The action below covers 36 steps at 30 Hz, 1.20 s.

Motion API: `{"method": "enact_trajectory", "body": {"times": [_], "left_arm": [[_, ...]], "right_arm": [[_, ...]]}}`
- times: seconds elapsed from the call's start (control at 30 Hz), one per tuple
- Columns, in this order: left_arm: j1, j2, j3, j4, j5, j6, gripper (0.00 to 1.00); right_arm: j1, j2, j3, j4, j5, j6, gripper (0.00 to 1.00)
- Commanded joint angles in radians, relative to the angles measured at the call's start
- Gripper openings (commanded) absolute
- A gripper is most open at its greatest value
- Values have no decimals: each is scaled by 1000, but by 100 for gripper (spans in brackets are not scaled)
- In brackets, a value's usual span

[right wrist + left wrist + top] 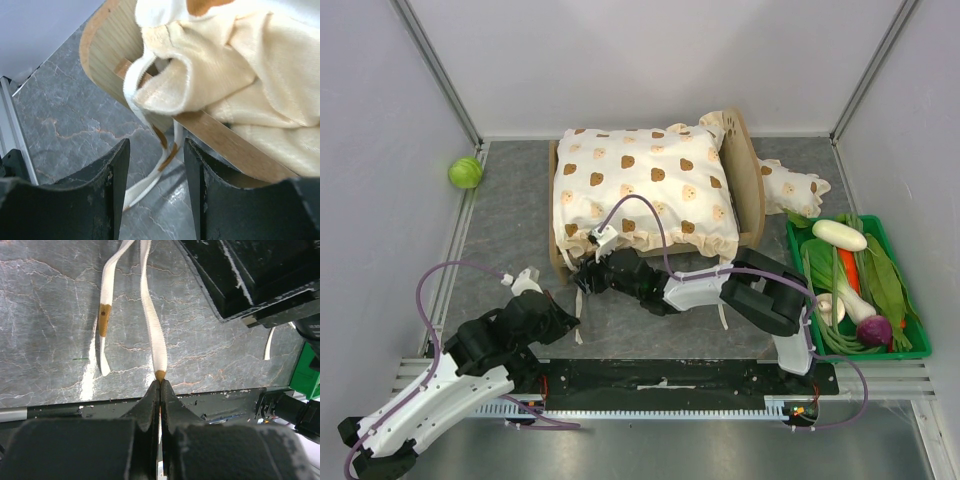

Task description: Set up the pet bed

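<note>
The pet bed (pixel 753 190) stands mid-table, its light-wood frame mostly covered by the cream bear-print cushion (pixel 640 190). My left gripper (pixel 570 322) sits low near the table's front edge. In the left wrist view the left gripper (pixel 160 383) is shut on the brown-tipped end of a white cushion tie (pixel 152 330), and a second tie (pixel 103 325) lies loose beside it. My right gripper (pixel 584 272) is at the bed's front left corner. The right gripper (pixel 156 150) is open, with ties (pixel 165 150) dangling between its fingers below the wooden rail (pixel 102 47) and the cushion corner (pixel 235 75).
A small frilled bear-print pillow (pixel 798 186) lies behind the headboard on the right. A green tray (pixel 912 350) of vegetables sits at the right edge. A green ball (pixel 465 172) rests at the back left by the wall.
</note>
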<state>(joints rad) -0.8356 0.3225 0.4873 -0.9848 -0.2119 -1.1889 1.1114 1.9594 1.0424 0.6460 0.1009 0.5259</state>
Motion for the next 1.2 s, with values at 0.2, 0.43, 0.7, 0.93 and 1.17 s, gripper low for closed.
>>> {"method": "enact_trajectory", "body": {"times": [0.2, 0.43, 0.7, 0.93, 1.17], "left_arm": [[1, -3, 40, 29, -29, -9, 2], [0, -17, 53, 14, -56, -11, 2], [1, 36, 105, 29, -164, 14, 2], [0, 133, 166, 34, -319, 67, 2], [1, 225, 145, 164, -405, 132, 2]], "right_arm": [[13, 72, 85, 155, 83, -67, 49], [13, 49, 45, 170, 89, -92, 11], [11, -60, -8, 84, -19, -118, 4], [13, -139, -68, 46, -90, -107, 5], [11, -186, -99, 46, -144, -80, 4]]}}
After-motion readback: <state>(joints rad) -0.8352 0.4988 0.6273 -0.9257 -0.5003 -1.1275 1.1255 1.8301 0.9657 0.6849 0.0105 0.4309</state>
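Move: The blanket's corner tie that the right fingers will shut on hangs about 1 cm ahead and 2 cm to the left of them, roughly level. The bed's near-left leg is some 3 cm ahead and 3 cm left of that hand, lower; the blanket corner is about 6 cm ahead and 2 cm left. From the left hand, already shut on the second tie, the first tie is about 10 cm ahead and 2 cm left, the bed leg 12 cm ahead and 3 cm left. The blanket's tie is pinched by the right fingers, which ease about 2 cm forward and left around it, shut, then draw it back roughly 4 cm and up 4 cm, drifting right, away from the bed corner. The left hand keeps its pinch on the second tie and, late on, carries it about 5 cm forward and 4 cm up, slightly left, towards the right gripper, its wrist turning some 15 degrees. ##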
